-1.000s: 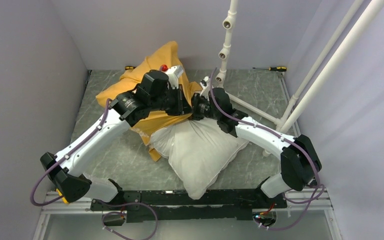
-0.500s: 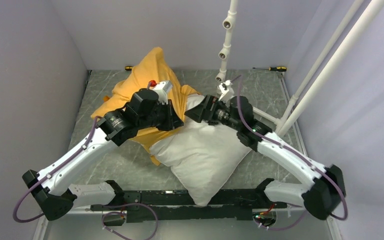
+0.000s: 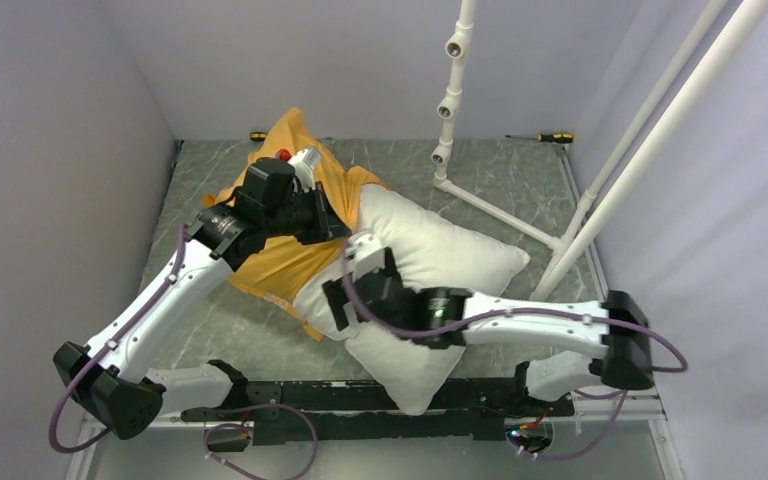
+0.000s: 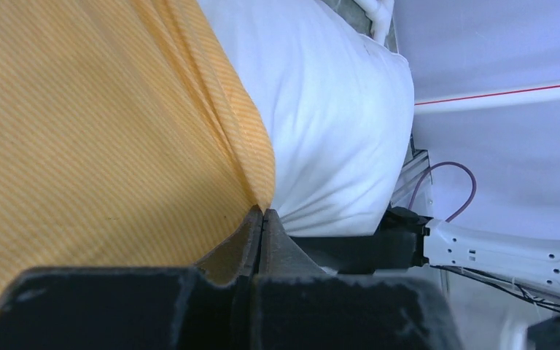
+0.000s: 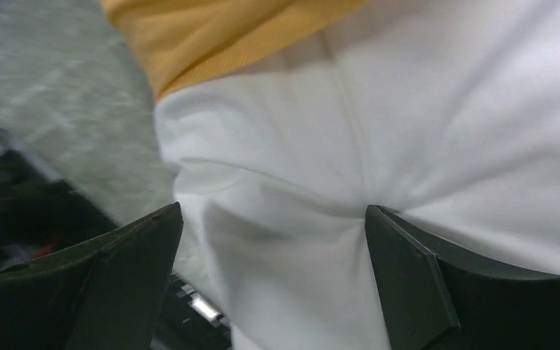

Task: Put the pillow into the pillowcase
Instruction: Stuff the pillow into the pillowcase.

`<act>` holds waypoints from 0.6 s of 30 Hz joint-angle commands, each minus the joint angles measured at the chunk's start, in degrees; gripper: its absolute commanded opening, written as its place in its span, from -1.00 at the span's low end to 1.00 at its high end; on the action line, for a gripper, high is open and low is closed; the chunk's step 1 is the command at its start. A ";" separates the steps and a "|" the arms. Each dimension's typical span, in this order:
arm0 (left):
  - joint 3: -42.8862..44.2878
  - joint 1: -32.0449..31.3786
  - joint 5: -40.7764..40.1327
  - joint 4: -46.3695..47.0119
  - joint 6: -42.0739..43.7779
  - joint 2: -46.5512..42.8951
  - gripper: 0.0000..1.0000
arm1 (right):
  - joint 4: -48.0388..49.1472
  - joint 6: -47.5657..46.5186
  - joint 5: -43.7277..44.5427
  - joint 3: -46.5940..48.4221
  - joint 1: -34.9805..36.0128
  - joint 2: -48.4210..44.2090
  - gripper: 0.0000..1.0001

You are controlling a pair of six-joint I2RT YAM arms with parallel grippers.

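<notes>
The white pillow point(image 3: 440, 255) lies across the middle of the table, its left end tucked into the orange-yellow pillowcase point(image 3: 285, 265). My left gripper point(image 3: 332, 228) is shut on the pillowcase's open edge, holding it up against the pillow. In the left wrist view the jaws point(image 4: 262, 216) pinch the orange hem point(image 4: 80, 109) beside the pillow point(image 4: 335, 109). My right gripper point(image 3: 338, 298) stands open at the pillow's near left corner. In the right wrist view its fingers point(image 5: 273, 219) straddle bulging white pillow fabric point(image 5: 408, 109) without gripping it, below the pillowcase edge point(image 5: 211, 36).
A white pipe frame point(image 3: 450, 100) stands at the back, and slanted pipes point(image 3: 650, 130) run on the right. Two screwdrivers point(image 3: 555, 137) point(image 3: 258, 135) lie by the back wall. Grey walls close in both sides. The marbled tabletop point(image 5: 44, 87) shows left of the pillow.
My right gripper opened, left the pillow's far end and swung down to its near left corner. The left arm pulled the pillowcase leftward. The pillow settled flatter toward the right.
</notes>
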 commanded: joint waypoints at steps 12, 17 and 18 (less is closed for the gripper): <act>10.27 3.12 13.00 -1.00 0.22 3.06 -1.00 | 2.85 -10.51 24.82 6.98 8.66 32.04 0.71; 18.46 3.57 8.38 -10.66 6.52 4.35 0.25 | 5.46 -9.22 13.10 6.29 1.54 29.59 -1.00; 19.97 3.53 5.73 -13.46 7.74 4.04 0.46 | 5.98 -9.15 10.65 6.21 -0.18 28.62 -1.00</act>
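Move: The right hand hangs open above the pillow. The slack fold beside the pillowcase mouth lies about 4 cm ahead, 2 cm left and 10 cm below it. The pillowcase's near hem corner is some 12 cm left and 3 cm back, the pillow's near corner about 24 cm back and 10 cm right. The left hand still pinches the mouth rim; from it the fold lies roughly 9 cm back, 2 cm left and 10 cm lower. Right hand plunges about 10 cm, then eases forward, pinching the pillow fold; left opens halfway, lifting 2 cm. ##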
